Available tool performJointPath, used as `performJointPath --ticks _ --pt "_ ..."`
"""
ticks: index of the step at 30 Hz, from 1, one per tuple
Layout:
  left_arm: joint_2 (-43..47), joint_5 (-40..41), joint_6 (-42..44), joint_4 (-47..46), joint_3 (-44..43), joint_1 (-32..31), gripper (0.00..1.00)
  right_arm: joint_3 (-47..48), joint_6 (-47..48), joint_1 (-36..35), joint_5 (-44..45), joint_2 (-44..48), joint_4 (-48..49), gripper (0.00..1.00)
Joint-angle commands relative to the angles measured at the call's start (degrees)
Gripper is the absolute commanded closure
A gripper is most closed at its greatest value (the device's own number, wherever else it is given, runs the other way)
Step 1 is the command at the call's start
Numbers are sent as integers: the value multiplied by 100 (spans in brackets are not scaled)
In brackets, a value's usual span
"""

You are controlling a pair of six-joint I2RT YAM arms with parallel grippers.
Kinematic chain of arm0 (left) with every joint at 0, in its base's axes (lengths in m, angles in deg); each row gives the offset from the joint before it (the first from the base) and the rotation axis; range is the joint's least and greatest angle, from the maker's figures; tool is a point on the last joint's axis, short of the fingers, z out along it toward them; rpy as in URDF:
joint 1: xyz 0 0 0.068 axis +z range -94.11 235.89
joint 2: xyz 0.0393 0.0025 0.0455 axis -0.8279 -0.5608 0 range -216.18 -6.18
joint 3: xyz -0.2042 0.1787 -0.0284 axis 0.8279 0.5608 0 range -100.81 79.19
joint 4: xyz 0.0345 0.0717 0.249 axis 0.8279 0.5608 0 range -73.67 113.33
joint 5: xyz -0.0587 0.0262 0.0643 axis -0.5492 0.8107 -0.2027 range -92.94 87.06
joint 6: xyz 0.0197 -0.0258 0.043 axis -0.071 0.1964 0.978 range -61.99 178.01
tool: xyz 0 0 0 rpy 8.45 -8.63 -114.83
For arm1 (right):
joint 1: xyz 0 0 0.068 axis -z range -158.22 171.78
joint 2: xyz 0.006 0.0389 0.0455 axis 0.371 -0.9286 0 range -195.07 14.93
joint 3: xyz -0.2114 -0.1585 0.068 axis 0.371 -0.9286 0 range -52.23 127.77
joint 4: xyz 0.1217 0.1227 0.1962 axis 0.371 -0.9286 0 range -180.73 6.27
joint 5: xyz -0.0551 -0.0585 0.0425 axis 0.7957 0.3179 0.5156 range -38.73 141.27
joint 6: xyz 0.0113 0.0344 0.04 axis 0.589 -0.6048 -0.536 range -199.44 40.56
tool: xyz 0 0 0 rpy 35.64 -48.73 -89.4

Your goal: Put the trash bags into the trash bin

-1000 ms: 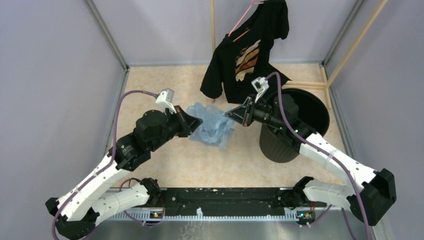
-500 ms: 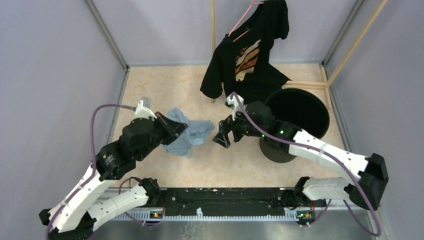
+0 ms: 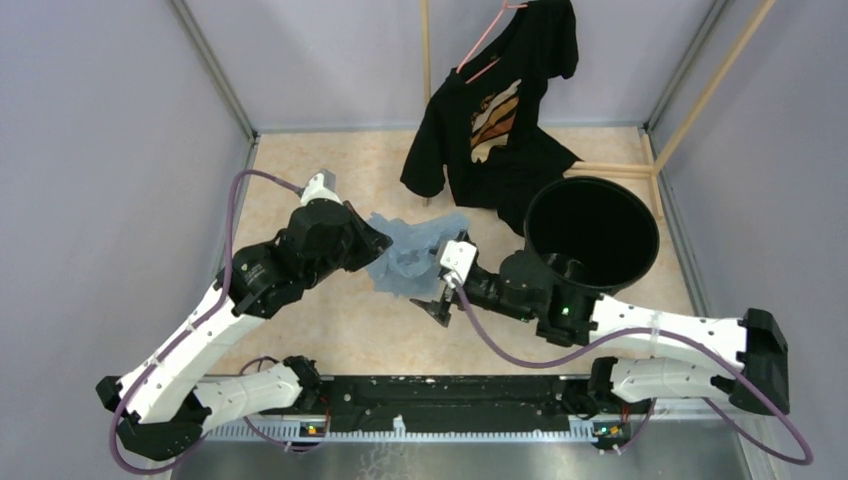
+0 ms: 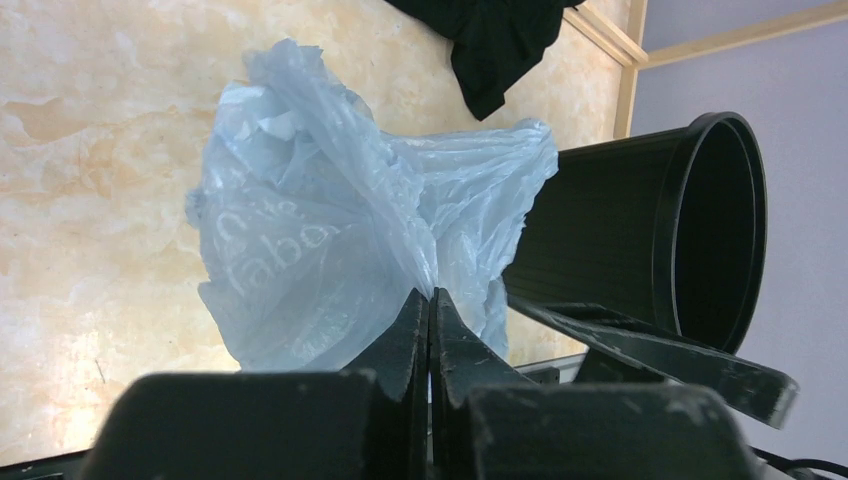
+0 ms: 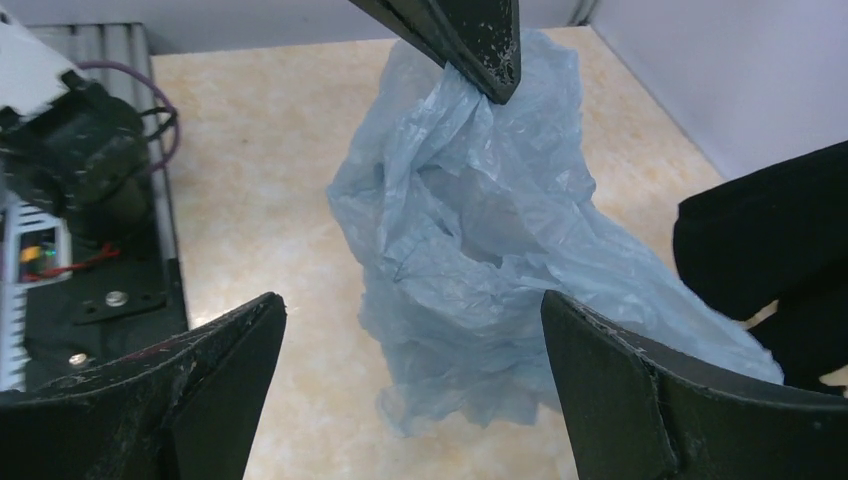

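The trash bag [image 3: 412, 256] is a crumpled pale blue plastic bag with faint white lettering [image 4: 300, 240]. My left gripper [image 3: 376, 243] is shut on its upper edge, and the bag [image 5: 480, 250] hangs down from those fingertips [image 5: 480, 50]. My right gripper [image 3: 437, 296] sits on the near side of the bag, open wide. Its gap [image 5: 412, 305] faces the bag's lower folds, and neither finger touches the plastic. The trash bin [image 3: 532, 215], a round black wastebasket, stands upright to the right of the bag, and its ribbed wall [image 4: 610, 230] shows just behind the bag.
A black T-shirt [image 3: 497, 110] with an orange print hangs on a pink hanger at the back, its hem draped beside the bin. Pale wooden poles [image 3: 700, 95] stand at the back right. Grey walls enclose the beige tabletop [image 3: 300, 170].
My right gripper has opened, released the bag and swung down to its near side. My left gripper, still pinching the bag, carried it left and then back toward the middle.
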Motion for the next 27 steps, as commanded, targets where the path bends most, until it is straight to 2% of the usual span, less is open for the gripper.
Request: performJointPath --ticks 1,4,7,10,12,13,14,15,16,18,22,25,27 --pt "-160 -159 322 114 -442 3 100 69 910 -191 1059 -509 1273 1" --pt "-215 -267 436 67 -437 -2 100 196 1232 -385 1257 -928 1588 2" --pt "-267 -382 618 -38 -437 1 100 183 1613 -742 1988 -1260 2358 2" --pt "-291 -431 792 -62 -499 2 100 378 1686 -951 2790 -1577 2740 13" --pt "-254 -392 897 -30 -505 3 100 382 1613 -994 2999 -1629 2885 32" --pt "-204 -340 941 9 -494 1 100 343 1522 -997 3095 -1612 2951 51" --pt "-170 -276 991 32 -484 1 100 299 1395 -997 3200 -1589 2977 74" --pt "-132 -215 1062 30 -479 -3 100 281 1252 -997 3297 -1559 2910 93" --pt "-93 -159 1177 8 -475 2 100 302 1054 -997 3347 -1515 2609 100" --pt "-24 11 1475 -55 -490 -2 99 469 390 -975 3293 -1428 1698 100" --pt "93 334 1981 -144 -402 2 56 983 -1870 -586 2212 -1296 -123 100" --pt "297 379 2166 -196 -192 -3 22 834 -3500 -199 1261 -1036 -380 100" --pt "540 274 2262 -279 22 2 4 718 -4282 141 846 -914 -439 100"
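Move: The trash bag hangs from my closed left fingertips, its middle some 3 cm to the right of that hand and 6 cm below it, about level forward. From my open right hand the bag's middle is about 5 cm left, 3 cm ahead and 4 cm below. The bin stands some 27 cm to the right of my right hand and 8 cm ahead, its middle around 15 cm lower. I reach left and forward about 5 cm with my open right hand, sinking slightly, shut its fingers on the bag beside my left fingertips and keep that pinch, swinging the hand some 20 degrees clockwise and rolling its wrist. My left hand holds nearly still until that grip is made, then opens wide, lets go of the bag and backs off left and up by 2 to 3 cm. ##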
